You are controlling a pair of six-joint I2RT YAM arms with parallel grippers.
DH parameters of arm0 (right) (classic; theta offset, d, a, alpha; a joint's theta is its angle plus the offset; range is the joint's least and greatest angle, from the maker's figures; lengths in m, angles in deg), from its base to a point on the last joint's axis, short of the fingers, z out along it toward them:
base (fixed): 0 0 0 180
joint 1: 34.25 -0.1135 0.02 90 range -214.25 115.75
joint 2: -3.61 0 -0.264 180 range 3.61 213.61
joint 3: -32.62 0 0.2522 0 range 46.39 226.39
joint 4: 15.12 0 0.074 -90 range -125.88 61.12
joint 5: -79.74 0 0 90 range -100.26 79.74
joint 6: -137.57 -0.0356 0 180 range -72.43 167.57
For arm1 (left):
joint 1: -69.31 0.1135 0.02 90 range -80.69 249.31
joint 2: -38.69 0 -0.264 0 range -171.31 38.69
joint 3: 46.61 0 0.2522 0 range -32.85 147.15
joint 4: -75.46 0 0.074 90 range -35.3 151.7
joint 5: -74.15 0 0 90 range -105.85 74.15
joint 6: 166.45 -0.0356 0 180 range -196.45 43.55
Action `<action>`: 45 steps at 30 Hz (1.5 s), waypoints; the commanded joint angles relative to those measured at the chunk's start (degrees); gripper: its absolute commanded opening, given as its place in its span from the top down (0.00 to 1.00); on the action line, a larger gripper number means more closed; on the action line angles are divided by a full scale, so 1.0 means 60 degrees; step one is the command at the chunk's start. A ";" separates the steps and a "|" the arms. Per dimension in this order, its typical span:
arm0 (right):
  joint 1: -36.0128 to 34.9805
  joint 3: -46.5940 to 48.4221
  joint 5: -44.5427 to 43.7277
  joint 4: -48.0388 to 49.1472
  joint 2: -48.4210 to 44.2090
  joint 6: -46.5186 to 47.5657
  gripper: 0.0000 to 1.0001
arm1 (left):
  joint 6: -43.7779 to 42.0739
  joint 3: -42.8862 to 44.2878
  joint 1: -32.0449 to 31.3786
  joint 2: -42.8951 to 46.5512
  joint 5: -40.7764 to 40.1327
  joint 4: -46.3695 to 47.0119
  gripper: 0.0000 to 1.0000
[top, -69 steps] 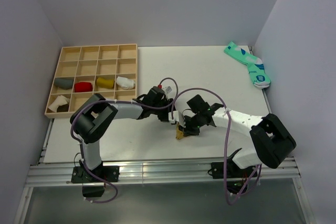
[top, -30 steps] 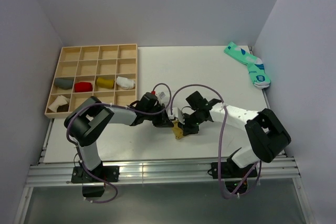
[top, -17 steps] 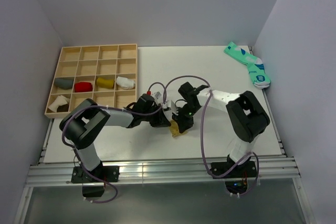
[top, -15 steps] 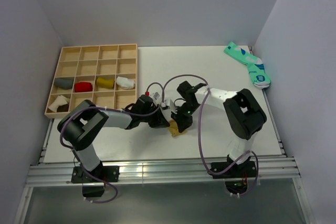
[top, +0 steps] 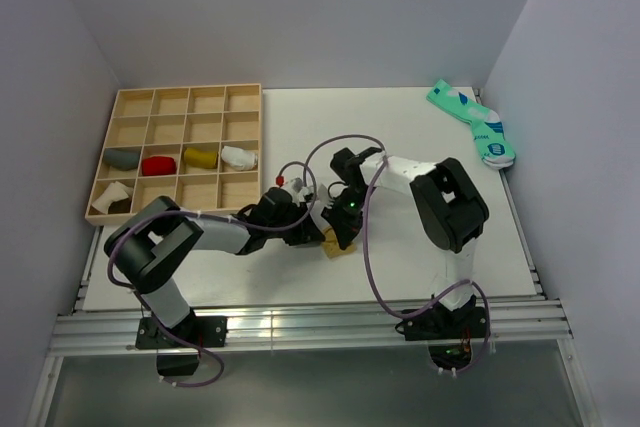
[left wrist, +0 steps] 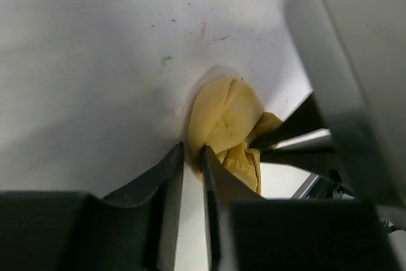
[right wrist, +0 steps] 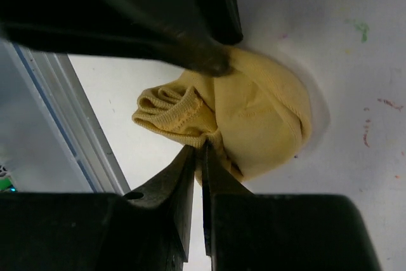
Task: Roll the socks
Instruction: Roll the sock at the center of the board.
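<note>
A mustard-yellow sock (top: 336,245), bunched into a loose ball, lies on the white table near the front middle. Both grippers meet over it. My right gripper (top: 344,231) comes from the right and is shut on a fold beside the ribbed cuff (right wrist: 166,111); in the right wrist view the right gripper (right wrist: 202,149) pinches yellow fabric. My left gripper (top: 318,232) reaches from the left. In the left wrist view the left gripper (left wrist: 192,150) has its jaws a narrow slit apart, the sock (left wrist: 227,117) touching its tips. The beige banded sock is in the tray's front left compartment.
A teal patterned sock (top: 475,124) lies at the table's back right corner. A wooden compartment tray (top: 188,88) sits at the back left, holding rolled socks: grey (top: 123,158), red (top: 158,164), yellow (top: 200,157), white (top: 238,156). The table's front edge rail (top: 300,319) is close.
My left jaws have parted slightly from shut. The right arm has folded in, its elbow swinging left, while its gripper stays on the sock. The sock has barely shifted.
</note>
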 commanded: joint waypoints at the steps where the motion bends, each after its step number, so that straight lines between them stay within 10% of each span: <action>1: -0.0049 0.0149 -0.1312 -0.0016 0.0265 -0.0340 0.88 | -0.0750 0.0258 -0.0268 0.0409 -0.0435 0.0328 0.74; 18: -0.0064 0.0545 -0.1137 -0.0309 0.0909 -0.0429 0.87 | -0.1844 -0.3055 -0.1202 0.3868 -0.2354 0.2923 0.59; 45: 0.0024 0.1409 -0.0653 -0.1290 0.1846 -0.0034 0.87 | -0.5247 -0.0549 -0.2524 0.0705 -0.2897 0.2190 0.57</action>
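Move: The half-rolled yellow sock lies right by the left fingertips, its middle about 3 cm to their right, 2 cm back and 1 cm lower, with the folded end on its near side. The compartment box is centred some 33 cm left and 18 cm ahead of the left hand, the white rolled sock in it about 19 cm left and 17 cm ahead. From the right hand, already pinching the sock, its middle is about 2 cm left and 1 cm ahead. The left hand comes away from the sock's outer edge, rising some 6 cm while drawing back and bowing out to the left, then swings right and comes down about 4 cm towards the near, folded end of the sock, its already parted fingers opening further and the wrist rolling some 40 degrees clockwise, seen along the fingers. The right hand stays put and keeps its pinch on the sock, only tilting by about 10 degrees, while the left ends with its open tips on either side of the folded end, not closed on it. ##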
